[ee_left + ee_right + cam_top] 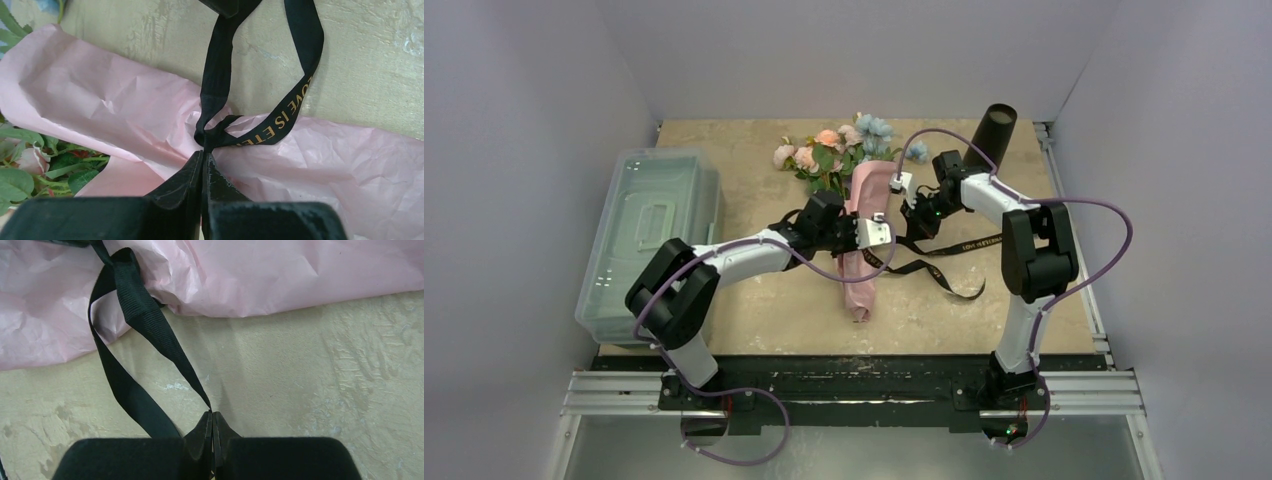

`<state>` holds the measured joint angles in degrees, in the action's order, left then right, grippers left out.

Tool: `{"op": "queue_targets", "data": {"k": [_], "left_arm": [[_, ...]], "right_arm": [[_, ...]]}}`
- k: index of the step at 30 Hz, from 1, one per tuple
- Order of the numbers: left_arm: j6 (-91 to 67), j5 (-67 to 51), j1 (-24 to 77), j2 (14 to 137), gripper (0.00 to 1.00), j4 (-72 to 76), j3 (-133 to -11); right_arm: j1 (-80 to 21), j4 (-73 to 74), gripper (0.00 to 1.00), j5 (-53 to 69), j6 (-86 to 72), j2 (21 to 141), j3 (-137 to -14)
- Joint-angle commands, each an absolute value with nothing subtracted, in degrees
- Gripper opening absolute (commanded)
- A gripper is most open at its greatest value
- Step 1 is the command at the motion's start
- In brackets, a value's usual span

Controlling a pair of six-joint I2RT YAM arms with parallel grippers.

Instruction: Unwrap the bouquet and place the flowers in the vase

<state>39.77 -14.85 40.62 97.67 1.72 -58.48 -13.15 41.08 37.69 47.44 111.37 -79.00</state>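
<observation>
The bouquet (pixel 864 225) lies on the table in pink paper (pixel 115 115), its flowers (pixel 832 150) pointing to the far side. A black gold-lettered ribbon (pixel 287 107) is knotted round the paper, and its loose ends (pixel 949 280) trail to the right. My left gripper (pixel 205 151) is shut on the ribbon right at the knot. My right gripper (pixel 212 412) is shut on one strand of the ribbon (pixel 145 320) just off the paper's edge, above the bare table. The black vase (pixel 992 135) stands upright at the far right, behind the right arm.
A clear plastic lidded bin (pixel 654 230) sits along the left side of the table. Green leaves and a pink rose (pixel 30 160) show inside the wrap's open end. Grey walls close in the table on three sides.
</observation>
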Motion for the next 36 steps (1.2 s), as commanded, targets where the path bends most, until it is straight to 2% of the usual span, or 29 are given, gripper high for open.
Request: {"op": "queue_targets", "data": {"k": [1,12,21,23,25,31,36], "left_arm": [[37.68,-14.75,39.96,92.04,0.0,3.56,-57.68],[32.74,-17.44,32.09,86.4,0.0,1.38,-54.32],[39.12,-23.09,29.92,82.27,0.0,0.09,-50.33],[38.94,-23.94,31.37,82.47,0.14,0.09,-52.15],[39.18,-24.65,32.96,82.97,0.23,0.09,-54.22],[41.13,-25.37,37.38,86.97,0.31,0.09,-59.19],[44.98,-26.37,39.0,92.22,0.34,-4.15,-63.03]], "right_arm": [[-13.14,39.64,0.0,35.79,47.9,108.89,-77.81],[-12.93,37.97,0.0,33.41,48.34,108.29,-75.6],[-12.83,38.11,0.0,33.99,47.97,108.27,-75.65],[-12.81,38.35,0.0,34.45,47.67,108.28,-75.95],[-12.83,38.72,0.0,34.84,47.33,108.28,-76.22],[-12.83,38.89,0.0,35.72,46.5,108.3,-76.78],[-12.82,39.07,0.0,36.12,46.41,108.28,-77.22]]}}
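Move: The left fingers are already shut on black ribbon at the knot, on top of the pink wrapping. From this hand the flower heads lie about 18 cm ahead and 6 cm left, and the wrapping's narrow end about 13 cm back, straight in line. One loose ribbon tail ends some 22 cm to the right and 9 cm back. From the right hand, which keeps a ribbon strand pinched, the knot is roughly 9 cm left and 3 cm back. Keep the left gripper shut on the ribbon, lift it about 4 cm and draw it some 8 cm left across the pink wrapping, then open the fingers to let go. Swing the open gripper back right to over the knot while rising, ending about 7 cm above where it began. Meanwhile hold the right pinch and let that hand sink 2 cm, easing slightly right. ##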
